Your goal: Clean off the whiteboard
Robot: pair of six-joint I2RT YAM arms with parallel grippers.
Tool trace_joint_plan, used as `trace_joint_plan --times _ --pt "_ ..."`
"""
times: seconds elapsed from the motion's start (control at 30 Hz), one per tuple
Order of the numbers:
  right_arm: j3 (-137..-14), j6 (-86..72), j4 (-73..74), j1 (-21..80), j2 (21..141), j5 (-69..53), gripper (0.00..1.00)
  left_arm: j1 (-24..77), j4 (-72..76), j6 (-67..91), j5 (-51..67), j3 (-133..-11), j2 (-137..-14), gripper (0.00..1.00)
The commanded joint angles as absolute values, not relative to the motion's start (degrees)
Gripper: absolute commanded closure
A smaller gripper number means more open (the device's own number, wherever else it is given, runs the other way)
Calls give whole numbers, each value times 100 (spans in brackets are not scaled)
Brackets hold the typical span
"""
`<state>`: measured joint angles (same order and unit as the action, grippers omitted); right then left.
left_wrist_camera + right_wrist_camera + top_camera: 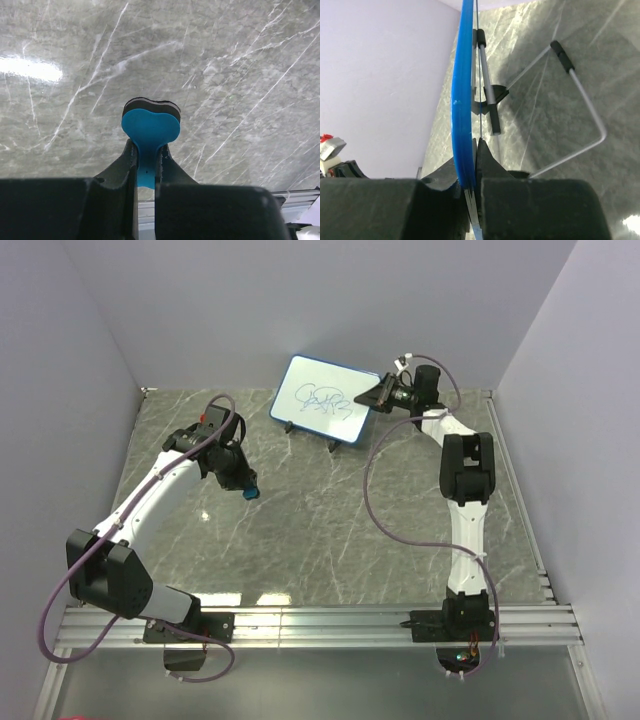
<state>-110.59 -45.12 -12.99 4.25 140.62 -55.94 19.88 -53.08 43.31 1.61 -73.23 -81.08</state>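
Note:
The whiteboard [322,400] stands tilted on its wire feet at the back of the table, with a blue scribble on its white face. My right gripper [378,393] is shut on its right edge; in the right wrist view the blue rim [462,100] runs edge-on between the jaws of that gripper [471,150]. A blue eraser [150,125] with a dark felt face is clamped by its handle in my left gripper [147,150]. That left gripper [243,485] hovers over the marble table, left of and in front of the board.
The board's wire stand [580,115] with black tips rests on the marble table [330,520] behind the rim. Purple walls close in the back and sides. A metal rail [320,625] runs along the near edge.

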Motion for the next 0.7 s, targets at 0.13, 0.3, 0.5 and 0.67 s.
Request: trace_joint_plan --times 0.13,0.3,0.5,0.67 --pt "-9239 -4386 -1028 527 13167 -5300 100 2013 -5256 3973 211 -7374 -8051 100" --pt "-8053 -3938 -1081 816 12455 -5318 100 2013 -5089 3824 360 -7234 -8051 100" --pt "-6848 -3841 -1407 1133 11892 -5396 100 2013 -4948 3657 580 -7172 -8165 100" --pt "-6302 -3280 -767 1476 11181 -5510 100 2013 -4826 3533 650 -7163 -8218 100"
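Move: The right gripper is already shut on the whiteboard's right edge. The writing is about 11 cm to its left and level fore-and-aft, roughly at its height. The eraser waits in the left gripper, about 26 cm back and 28 cm left of the right hand, slightly below it. From the left hand, the writing lies some 25 cm ahead and 17 cm right, a few centimetres lower; the eraser sits just under its fingertips. Keep the right gripper pinched on the board's right edge and draw it back towards the robot and the eraser side by about 13 cm, gathering speed. Drift a little left and sink about 2 cm late in the pull, tilting the wrist under 10 degrees. Hold the eraser shut in the left gripper, almost in place. ##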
